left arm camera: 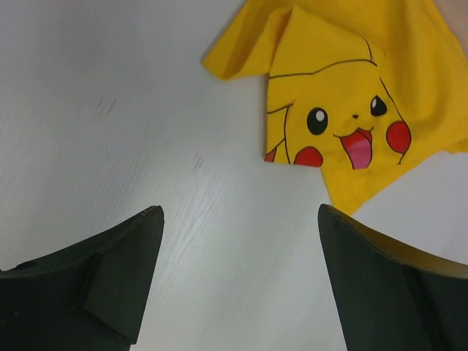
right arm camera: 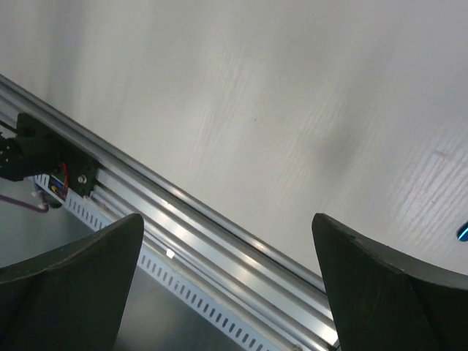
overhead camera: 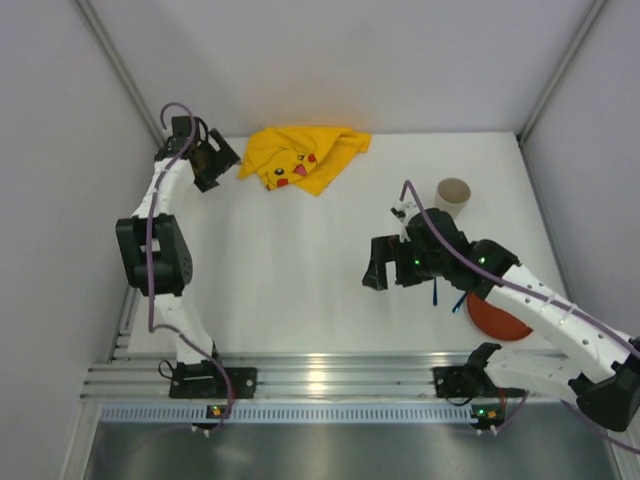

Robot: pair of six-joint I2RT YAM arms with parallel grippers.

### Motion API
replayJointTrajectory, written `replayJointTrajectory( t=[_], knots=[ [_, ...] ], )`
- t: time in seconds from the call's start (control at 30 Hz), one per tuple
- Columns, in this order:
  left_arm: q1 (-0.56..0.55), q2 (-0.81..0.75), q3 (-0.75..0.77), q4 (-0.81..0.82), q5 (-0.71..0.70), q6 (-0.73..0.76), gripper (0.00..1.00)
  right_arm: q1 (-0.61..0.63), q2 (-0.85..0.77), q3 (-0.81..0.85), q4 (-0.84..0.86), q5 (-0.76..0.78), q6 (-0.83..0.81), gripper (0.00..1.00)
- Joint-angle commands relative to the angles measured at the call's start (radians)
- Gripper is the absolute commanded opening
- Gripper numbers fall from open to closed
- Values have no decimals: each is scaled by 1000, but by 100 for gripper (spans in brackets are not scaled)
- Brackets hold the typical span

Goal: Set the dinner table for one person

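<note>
The white dinner table [overhead camera: 290, 270] is bare in the middle. My left gripper [overhead camera: 222, 165] is open and empty at the back left, just left of the crumpled yellow Pikachu cloth [overhead camera: 300, 155]. In the left wrist view the gripper [left arm camera: 240, 212] hovers over the table with the cloth [left arm camera: 344, 95] ahead to the right. My right gripper [overhead camera: 378, 272] is open and empty above the table's middle right; it also shows in the right wrist view [right arm camera: 227, 217]. A beige cup [overhead camera: 453, 195] stands at the back right. An orange plate [overhead camera: 497, 318] lies partly under my right arm. A blue utensil [overhead camera: 437, 294] shows beside it.
An aluminium rail [overhead camera: 320, 375] runs along the near edge and also shows in the right wrist view [right arm camera: 205, 227]. Grey walls close in the left, back and right sides. A blue tip [right arm camera: 463, 232] shows at the right edge of the right wrist view.
</note>
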Motion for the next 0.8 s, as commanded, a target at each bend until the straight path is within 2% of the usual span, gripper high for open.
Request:
replayJointTrajectory(
  t=[0.0,0.1,0.27,0.47,0.57,0.6,0.7,0.77],
  knots=[
    [16,120,123,161,70,-81,91,-70,42,90,15,6,-6,100],
    [22,332,285,148,109,-107,89,-170,146,150,33,-51,-20,100],
    [42,524,498,177,173,-153,88,-253,302,293,32,-121,-35,100],
    [79,639,546,240,205,-222,81,-271,407,371,31,-122,-31,100],
    [83,684,565,240,239,-227,67,-276,441,389,45,-125,-26,100],
    [82,693,563,241,276,-230,58,-279,466,394,47,-125,-26,100],
    [74,719,528,249,351,-239,41,-297,531,429,62,-137,-32,100],
    [67,713,469,264,376,-234,38,-323,572,470,84,-158,-40,100]
  ],
)
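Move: Some 17 cm ahead of the left hand, 18 cm to its right and about 15 cm below lies the middle of the yellow napkin, whose left corner is nearly straight ahead. From the right hand the napkin's middle is about 51 cm ahead and 20 cm to the left, 17 cm down; the cup stands roughly 35 cm ahead and 20 cm to the right, the fork about 14 cm ahead and 14 cm right. Reaching forward and down, about 14 cm out and 12 cm lower, the left hand comes onto the napkin's left corner, its left side rolling down some 20 degrees as the wide-open fingers close past halfway around the cloth's edge. The right hand, still wide open and empty, travels about 14 cm forward above the table towards the napkin, turning slightly clockwise. ##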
